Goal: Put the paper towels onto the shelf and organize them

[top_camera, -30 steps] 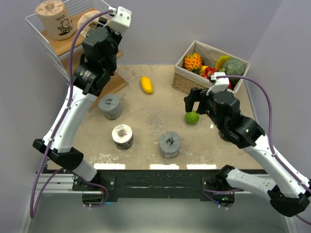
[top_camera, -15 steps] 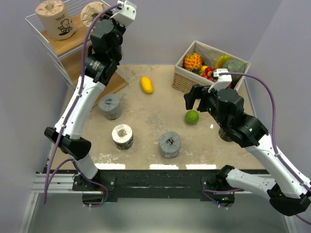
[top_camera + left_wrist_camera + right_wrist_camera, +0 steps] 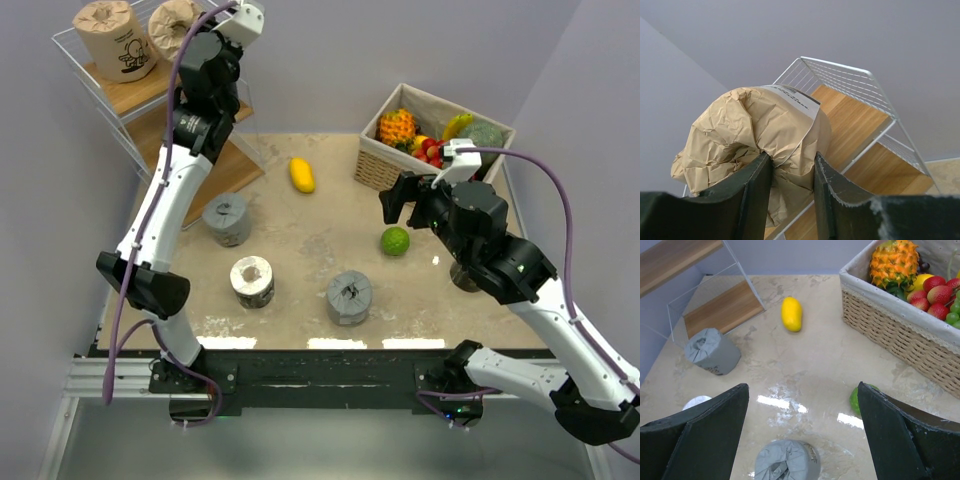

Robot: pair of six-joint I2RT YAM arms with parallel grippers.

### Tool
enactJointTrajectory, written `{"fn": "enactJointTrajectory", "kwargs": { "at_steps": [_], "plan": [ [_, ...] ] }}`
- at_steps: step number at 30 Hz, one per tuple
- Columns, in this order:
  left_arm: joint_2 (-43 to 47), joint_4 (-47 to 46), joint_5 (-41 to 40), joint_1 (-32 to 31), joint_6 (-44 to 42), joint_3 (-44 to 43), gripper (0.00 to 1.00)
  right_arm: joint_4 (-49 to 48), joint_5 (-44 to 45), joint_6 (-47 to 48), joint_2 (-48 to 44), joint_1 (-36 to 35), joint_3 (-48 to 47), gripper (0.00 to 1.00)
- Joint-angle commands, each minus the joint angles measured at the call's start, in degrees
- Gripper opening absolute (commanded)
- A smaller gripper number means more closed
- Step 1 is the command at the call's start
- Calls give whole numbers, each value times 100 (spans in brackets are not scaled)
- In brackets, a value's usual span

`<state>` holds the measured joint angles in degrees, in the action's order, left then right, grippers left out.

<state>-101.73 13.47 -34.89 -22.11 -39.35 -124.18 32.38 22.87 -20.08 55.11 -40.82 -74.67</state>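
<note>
The white wire shelf with wooden boards stands at the back left. A tan printed roll sits on its top board. My left gripper is opening around a second tan wrapped roll at the top tier, beside the first one. On the table lie a grey roll, a cream roll and another grey roll. My right gripper is open and empty above the table, over the green lime.
A yellow mango lies mid-table and a green lime lies below my right gripper. A wicker fruit basket stands at the back right. The shelf's lower board reaches down to the table.
My left arm has moved the tan roll back and to the left, to the top tier beside the first roll. The right gripper has barely moved.
</note>
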Motion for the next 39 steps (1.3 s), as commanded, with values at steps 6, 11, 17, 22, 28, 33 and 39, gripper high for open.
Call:
{"fn": "enactJointTrajectory", "kwargs": {
  "at_steps": [6, 11, 17, 22, 28, 33, 39],
  "plan": [
    [-277, -706, 431, 348, -134, -309, 50, -74, -90, 39, 79, -14, -390, 93],
    [-435, -1136, 203, 374, -397, -370, 61, -118, -169, 39, 131, -5, -407, 93],
    [-470, -1189, 430, 374, -257, -739, 68, -74, -160, 83, 184, -14, -469, 93],
    [-479, -1093, 527, 365, -196, -844, 69, -74, -160, 92, 184, -5, -504, 93],
    [-383, -812, 659, 348, 68, -871, 69, -100, -187, 83, 193, -14, -522, 93],
    [-102, -688, 738, 295, 288, -512, 69, -153, -257, 48, 210, -14, -495, 93],
    [136, -531, 695, 260, 621, 69, 68, -197, -362, 48, 272, -14, -469, 90]
  ]
}}
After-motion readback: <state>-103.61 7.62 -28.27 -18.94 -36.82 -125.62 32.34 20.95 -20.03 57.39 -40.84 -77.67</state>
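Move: The left hand still grips the brown paper towel roll at the top shelf; its standing spot is about 6 cm ahead, 5 cm left and slightly below the hand. The roll already placed stands some 14 cm left and 3 cm ahead, also slightly below; the middle shelf board lies roughly 5 cm ahead, 3 cm left and 27 cm below. From the idle right hand, that spot is about 28 cm ahead, 53 cm left and 12 cm above. The left hand eases the held roll some 3 cm forward and a little left, in beside the roll already on the top shelf, while its fingers spread to let go. With them open, it rises about 3 cm as the fingertips tilt up some 10 degrees, then begins to sink and draw back a centimetre or so, clear of the roll. ##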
